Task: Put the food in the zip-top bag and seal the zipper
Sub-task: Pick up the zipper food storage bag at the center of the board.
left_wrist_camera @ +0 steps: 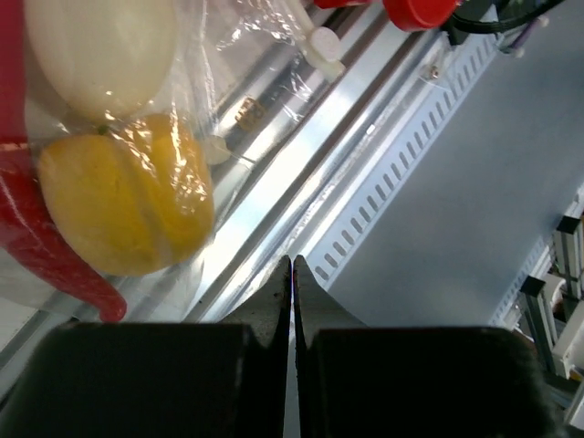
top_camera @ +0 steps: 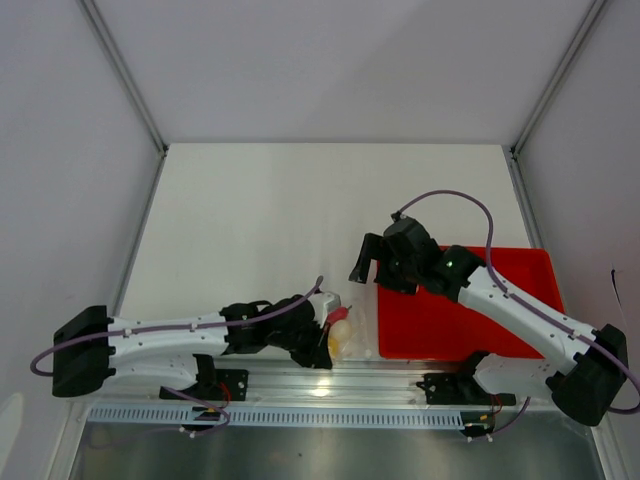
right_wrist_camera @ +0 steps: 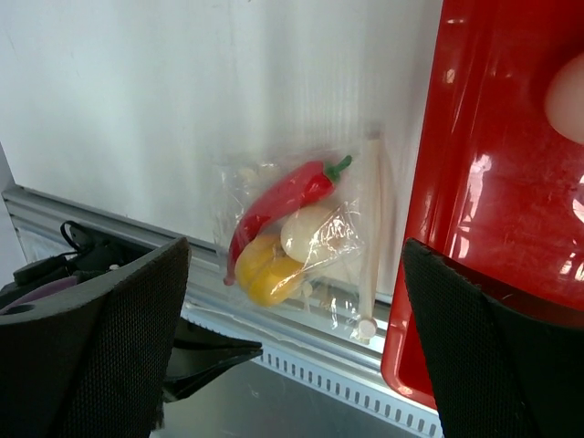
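Note:
The clear zip-top bag (right_wrist_camera: 274, 196) lies on the table's near edge, just left of the red tray. Inside it are a red chili (right_wrist_camera: 283, 201), a whitish egg shape (right_wrist_camera: 306, 233) and a yellow-orange piece (right_wrist_camera: 265, 271). The zipper (right_wrist_camera: 372, 228) shows as a pale strip along the bag's edge beside the tray, with a white slider (right_wrist_camera: 365, 327) at its near end. My left gripper (left_wrist_camera: 292, 263) is shut beside the bag (top_camera: 341, 336), over the metal rail, with nothing seen between its jaws. My right gripper (top_camera: 372, 272) hovers open above the bag. Another cream piece (right_wrist_camera: 566, 96) lies in the tray.
The red tray (top_camera: 470, 310) sits on the right of the table, under the right arm. A slotted metal rail (top_camera: 330, 385) runs along the near edge, right in front of the bag. White walls enclose the table on three sides.

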Controlling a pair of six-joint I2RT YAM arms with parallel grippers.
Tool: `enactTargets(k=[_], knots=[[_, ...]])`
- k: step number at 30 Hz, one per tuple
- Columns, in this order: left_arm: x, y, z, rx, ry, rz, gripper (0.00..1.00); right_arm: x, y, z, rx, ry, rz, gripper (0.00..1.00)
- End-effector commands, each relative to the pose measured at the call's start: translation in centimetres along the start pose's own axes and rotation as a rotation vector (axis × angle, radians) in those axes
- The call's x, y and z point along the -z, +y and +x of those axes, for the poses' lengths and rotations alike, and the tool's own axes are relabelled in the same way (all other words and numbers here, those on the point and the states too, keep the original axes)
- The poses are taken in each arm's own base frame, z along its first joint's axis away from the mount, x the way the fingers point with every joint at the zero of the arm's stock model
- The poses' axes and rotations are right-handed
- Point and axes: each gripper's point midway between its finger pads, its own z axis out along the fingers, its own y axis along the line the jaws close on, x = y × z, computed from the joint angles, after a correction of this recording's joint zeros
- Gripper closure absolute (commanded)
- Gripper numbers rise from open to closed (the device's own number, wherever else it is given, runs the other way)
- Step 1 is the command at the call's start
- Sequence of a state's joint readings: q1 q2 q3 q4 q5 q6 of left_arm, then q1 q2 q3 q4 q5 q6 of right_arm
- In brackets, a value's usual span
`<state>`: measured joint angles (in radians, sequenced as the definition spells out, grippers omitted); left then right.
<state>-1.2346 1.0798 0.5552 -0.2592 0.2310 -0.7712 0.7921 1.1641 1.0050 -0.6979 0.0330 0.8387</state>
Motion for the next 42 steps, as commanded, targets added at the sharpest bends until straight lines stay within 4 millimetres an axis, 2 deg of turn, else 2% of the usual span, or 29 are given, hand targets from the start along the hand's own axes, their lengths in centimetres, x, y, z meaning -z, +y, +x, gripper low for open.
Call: enactTargets(k=[1, 7, 10, 14, 17, 21, 25, 31, 34, 42], knots=[[-1.0, 0.5, -1.4, 0.011, -0.067, -0.039, 0.99, 0.7, 1.0, -0.5, -0.016, -0.014, -0.016, 0.01], [-2.2, 1.8, -2.0, 0.014, -0.078, -0.116, 0.99, 0.2, 2.5, 1.4, 0.004, 0.021, -0.036, 0.01], [-2.8, 2.6, -2.3, 0.005, -0.070, -0.166, 0.99, -1.0, 2.1, 2.6, 0.023, 0.064, 0.015, 0.01], [-3.1, 4.3, -2.1, 0.035, -0.075, -0.201, 0.99, -1.5, 1.5, 3.2, 0.024, 0.066, 0.059, 0.01], [-2.8, 5.8, -2.5, 0.073, -0.103, -0.218, 0.99, -2.2, 1.3, 3.4, 0.010, 0.071, 0.076, 0.01], [-2.4, 6.7, -2.8, 0.085, -0.134, -0.221, 1.00, -3.6, 1.1, 3.8, -0.040, 0.088, 0.112, 0.01], [-2.0, 7.6, -3.5, 0.092, -0.150, -0.238, 0.99, -4.9, 2.0, 4.4, -0.100, 0.108, 0.123, 0.01], [-1.1, 8.7, -5.7, 0.099, -0.208, -0.245, 0.99, -6.1, 1.7, 4.7, -0.167, 0.095, 0.247, 0.00], [-0.8, 9.5, -6.7, 0.106, -0.232, -0.256, 0.99, -6.5, 2.5, 4.7, -0.230, 0.093, 0.212, 0.01], [-0.3, 11.0, -8.2, 0.123, -0.259, -0.265, 0.99, -5.8, 1.0, 4.6, -0.304, 0.047, 0.263, 0.00]])
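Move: Ahead of the left hand by about 8 cm, 4 cm to its right and 5 cm lower, lies the filled zip-top bag; the yellow pepper in its near corner is some 6 cm straight ahead. From the right hand the bag lies about 7 cm left, 5 cm back and 13 cm below, while a pale egg is roughly 5 cm ahead and 9 cm right, in the red box, whose middle is 24 cm right and 2 cm ahead. Sinking about 5 cm beside the bag with fingers still shut, the left hand then sweeps forward some 12 cm, drifting left and turning counter-clockwise, its tips pushing the bag's pepper corner farther onto the board. Meanwhile the right hand, fingers staying wide open, comes down nearly 7 cm and about 5 cm left over the bag, tipping its fingers more steeply down and turning clockwise late on. ##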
